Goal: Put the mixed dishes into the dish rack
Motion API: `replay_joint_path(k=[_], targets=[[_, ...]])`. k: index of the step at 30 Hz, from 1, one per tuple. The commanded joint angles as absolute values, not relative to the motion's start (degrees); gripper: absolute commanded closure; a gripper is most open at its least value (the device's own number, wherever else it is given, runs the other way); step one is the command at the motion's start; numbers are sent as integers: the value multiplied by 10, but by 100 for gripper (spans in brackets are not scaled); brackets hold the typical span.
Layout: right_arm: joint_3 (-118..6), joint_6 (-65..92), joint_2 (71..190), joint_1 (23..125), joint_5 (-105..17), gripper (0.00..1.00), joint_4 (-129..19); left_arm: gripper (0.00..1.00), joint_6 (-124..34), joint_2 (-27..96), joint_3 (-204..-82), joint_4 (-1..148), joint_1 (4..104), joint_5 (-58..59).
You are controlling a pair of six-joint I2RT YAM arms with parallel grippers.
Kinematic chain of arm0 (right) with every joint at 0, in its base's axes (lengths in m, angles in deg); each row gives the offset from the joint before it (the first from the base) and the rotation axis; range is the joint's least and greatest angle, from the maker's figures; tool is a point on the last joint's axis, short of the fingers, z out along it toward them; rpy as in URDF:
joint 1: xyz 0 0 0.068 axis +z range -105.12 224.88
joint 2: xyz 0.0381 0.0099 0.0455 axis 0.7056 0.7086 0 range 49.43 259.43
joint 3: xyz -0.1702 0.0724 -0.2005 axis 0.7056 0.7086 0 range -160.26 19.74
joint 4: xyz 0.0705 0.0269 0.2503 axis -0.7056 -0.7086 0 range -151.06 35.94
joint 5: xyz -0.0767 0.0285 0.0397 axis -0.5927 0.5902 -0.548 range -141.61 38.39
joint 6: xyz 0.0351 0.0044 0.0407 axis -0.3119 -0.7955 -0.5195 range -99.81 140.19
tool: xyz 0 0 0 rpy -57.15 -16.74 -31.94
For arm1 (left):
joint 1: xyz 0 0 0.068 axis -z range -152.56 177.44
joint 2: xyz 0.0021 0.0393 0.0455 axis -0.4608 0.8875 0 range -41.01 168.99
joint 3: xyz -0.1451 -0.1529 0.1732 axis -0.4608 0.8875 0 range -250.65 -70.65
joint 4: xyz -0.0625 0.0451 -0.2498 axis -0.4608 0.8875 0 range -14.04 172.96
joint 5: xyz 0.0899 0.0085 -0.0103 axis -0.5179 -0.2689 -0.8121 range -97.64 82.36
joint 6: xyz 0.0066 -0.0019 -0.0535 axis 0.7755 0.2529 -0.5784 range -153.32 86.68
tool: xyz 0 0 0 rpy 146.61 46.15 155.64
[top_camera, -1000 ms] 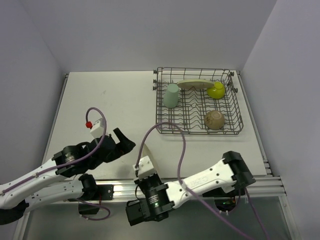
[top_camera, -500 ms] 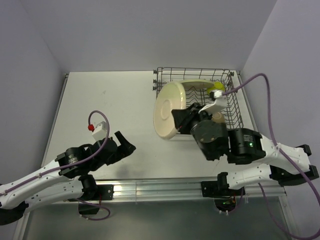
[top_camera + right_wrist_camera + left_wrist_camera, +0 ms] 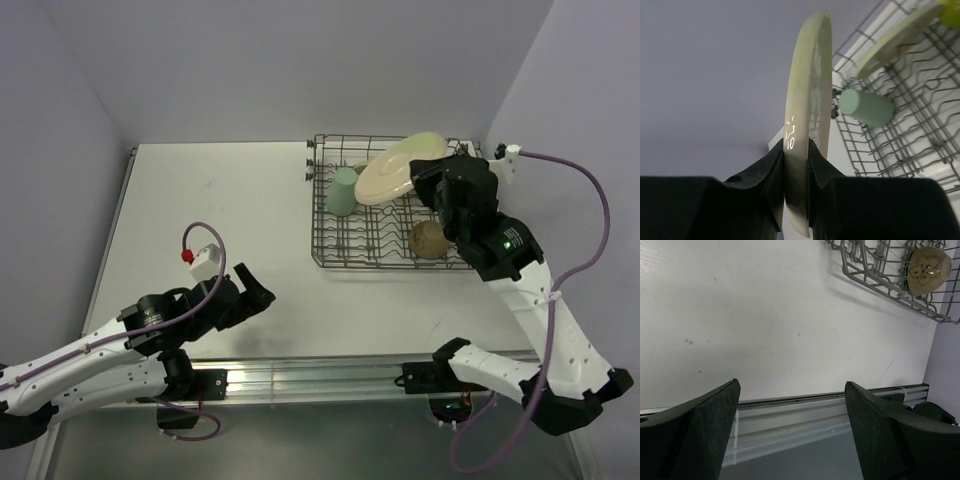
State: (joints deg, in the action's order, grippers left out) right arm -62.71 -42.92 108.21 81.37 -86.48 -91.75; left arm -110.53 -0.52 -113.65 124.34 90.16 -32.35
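The grey wire dish rack sits at the back right of the table. My right gripper is shut on the rim of a cream plate, held tilted above the rack's back row. In the right wrist view this plate stands edge-on between the fingers of the right gripper. Inside the rack are a second cream plate, a mint-green cup upside down, a lime-green bowl and a small round tan cup. My left gripper hangs open and empty over the table's near left part.
The rack's front edge with the tan cup shows in the left wrist view, beyond bare white tabletop. An aluminium rail runs along the near edge. Grey walls close in at the back and right.
My right arm swung the plate from the table's near edge up over the rack's left side, then to its back row. The left gripper stayed open and shifted slightly.
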Motion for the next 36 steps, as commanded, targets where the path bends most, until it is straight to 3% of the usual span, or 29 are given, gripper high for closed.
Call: replay_joint_path(k=[1, 17, 36], targets=[[-601, -540, 1056, 689, -687, 100, -871, 8, -1100, -9, -1125, 1220, 905, -316], [-525, -685, 1093, 544, -542, 100, -906, 8, -1083, 6, -1092, 1136, 905, -279], [-558, -765, 1211, 502, -601, 100, -926, 7, -1065, 28, -1069, 1064, 905, -248]])
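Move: The right hand holds the second plate high over the rack. The free wire slot it is bound for lies some 9 cm ahead, 5 cm to the left and 27 cm below. From that hand, the first plate stands about 17 cm ahead and 4 cm left, the green cup 15 cm ahead and 17 cm left, and the brown bowl 5 cm ahead and 7 cm right, all about 25 to 33 cm below. From the left hand the slot is roughly 24 cm ahead, 36 cm right and slightly lower. Keeping its pinch on the plate's rim, the right hand sinks about 18 cm towards the free slot in front of the first plate, first swinging right, nearly pausing, then going down and forward, some 6 cm each way overall. On the way it tips down about 30 degrees, rolls its left side up as much and turns a little clockwise to stand the plate up, while the open, empty left hand drifts a few centimetres right. ##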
